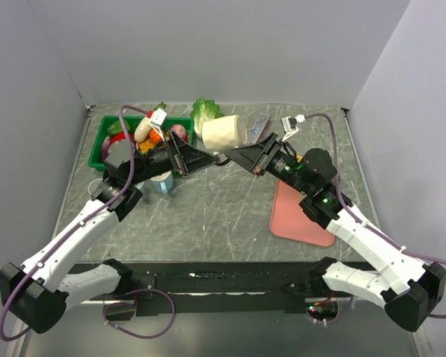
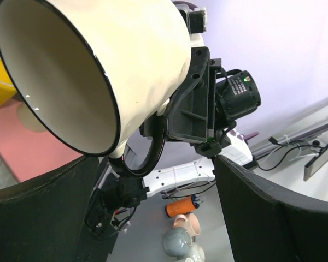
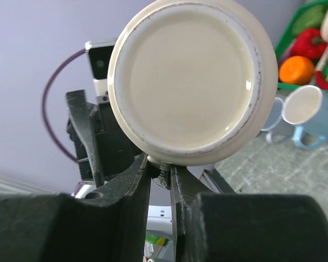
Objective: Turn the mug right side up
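A cream mug (image 1: 223, 132) with a dark rim hangs in the air above the table's middle, lying on its side. Its mouth (image 2: 60, 76) faces my left wrist camera and its base (image 3: 191, 76) faces my right wrist camera. My right gripper (image 3: 163, 169) is shut on the mug's handle (image 2: 153, 158), below the mug's body, reaching in from the right (image 1: 241, 154). My left gripper (image 1: 210, 158) is wide open just left of and under the mug, its fingers (image 2: 38, 207) apart from the mug with the handle between them.
A green bin (image 1: 98, 141) of toy vegetables stands at the back left, with a lettuce (image 1: 206, 111) behind the mug. A light blue mug (image 1: 162, 181) sits by the left arm. A pink cutting board (image 1: 301, 216) lies under the right arm.
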{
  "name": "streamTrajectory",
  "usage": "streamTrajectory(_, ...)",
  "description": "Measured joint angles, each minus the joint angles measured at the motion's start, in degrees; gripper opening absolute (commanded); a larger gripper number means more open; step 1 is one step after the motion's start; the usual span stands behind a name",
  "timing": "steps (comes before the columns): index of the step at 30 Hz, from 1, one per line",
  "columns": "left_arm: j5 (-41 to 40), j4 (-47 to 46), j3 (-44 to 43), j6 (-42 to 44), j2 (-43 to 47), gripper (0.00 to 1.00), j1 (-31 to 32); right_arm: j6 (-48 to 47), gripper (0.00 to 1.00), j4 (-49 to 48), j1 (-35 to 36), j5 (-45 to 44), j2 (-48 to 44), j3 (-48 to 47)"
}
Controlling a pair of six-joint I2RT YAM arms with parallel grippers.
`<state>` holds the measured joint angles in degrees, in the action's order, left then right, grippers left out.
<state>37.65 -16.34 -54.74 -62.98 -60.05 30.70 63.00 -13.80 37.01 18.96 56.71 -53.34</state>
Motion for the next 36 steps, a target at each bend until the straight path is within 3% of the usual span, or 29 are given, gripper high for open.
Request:
streamTrajectory(7, -0.17, -3.39, 0.20, -5.05, -0.04, 0.84, 1.11, 0.39, 0.00, -4.48, 1.44, -0.17, 1.53, 0.00)
streamTrajectory(17, -2.36, -3.78, 0.74, -7.26, -0.20, 0.51, 1.16, 0.17, 0.00, -7.93, 2.89, -1.51, 2.36, 0.11)
streamTrajectory(27, -4.22, -5.46, 3.43, -10.43, -0.09, 0.38, 1.14, -0.02, 0.00, -17.11, 3.19, -0.83, 2.86, 5.09)
streamTrajectory(28, -4.37, -5.68, 3.67, -10.84, -0.09, 0.35, 1.14, -0.04, 0.00, -18.12, 3.26, -0.83, 3.06, 5.57)
streamTrajectory(30, -4.55, -5.79, 3.76, -11.26, -0.09, 0.19, 1.03, -0.04, 0.00, -20.31, 3.37, -0.83, 3.28, 6.47)
streamTrajectory(31, -4.63, -5.64, 3.76, -11.41, -0.09, 0.05, 0.98, -0.11, 0.00, -21.09, 3.43, -0.85, 3.30, 6.78)
streamTrajectory(32, -4.74, -5.68, 3.76, -11.50, -0.09, 0.01, 0.92, -0.90, 0.00, -21.90, 3.48, -0.85, 3.28, 7.19)
streamTrajectory(36, -5.20, -5.16, 3.74, -10.86, 0.79, 0.01, 0.87, -1.42, 0.00, -23.65, 3.63, -0.90, 3.23, 8.26)
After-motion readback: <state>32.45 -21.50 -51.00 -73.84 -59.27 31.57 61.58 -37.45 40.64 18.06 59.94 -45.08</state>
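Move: My right hand still holds the cream mug by its handle, lying on its side with the mouth to my left; from there my open left gripper is about 5 cm to the left and 1 cm back. From my left hand the handle is about 2 cm right and 1 cm ahead, nearly level, with the mug's middle 7 cm ahead and 3 cm right. Some 36 cm lower stand the light blue mug, 19 cm left and 8 cm ahead, and the green vegetable tray, 26 cm left and 20 cm ahead. I feed the handle about 2 cm leftward into my left gripper with my right hand, rising a little, then sinking and easing back, its fingers tipping up as the wrist rolls some 10 degrees, grip kept. My left hand lifts about 1.5 cm and draws slightly back, comes down and forward again with a similar roll, and closes from wide open to pinch the handle. ##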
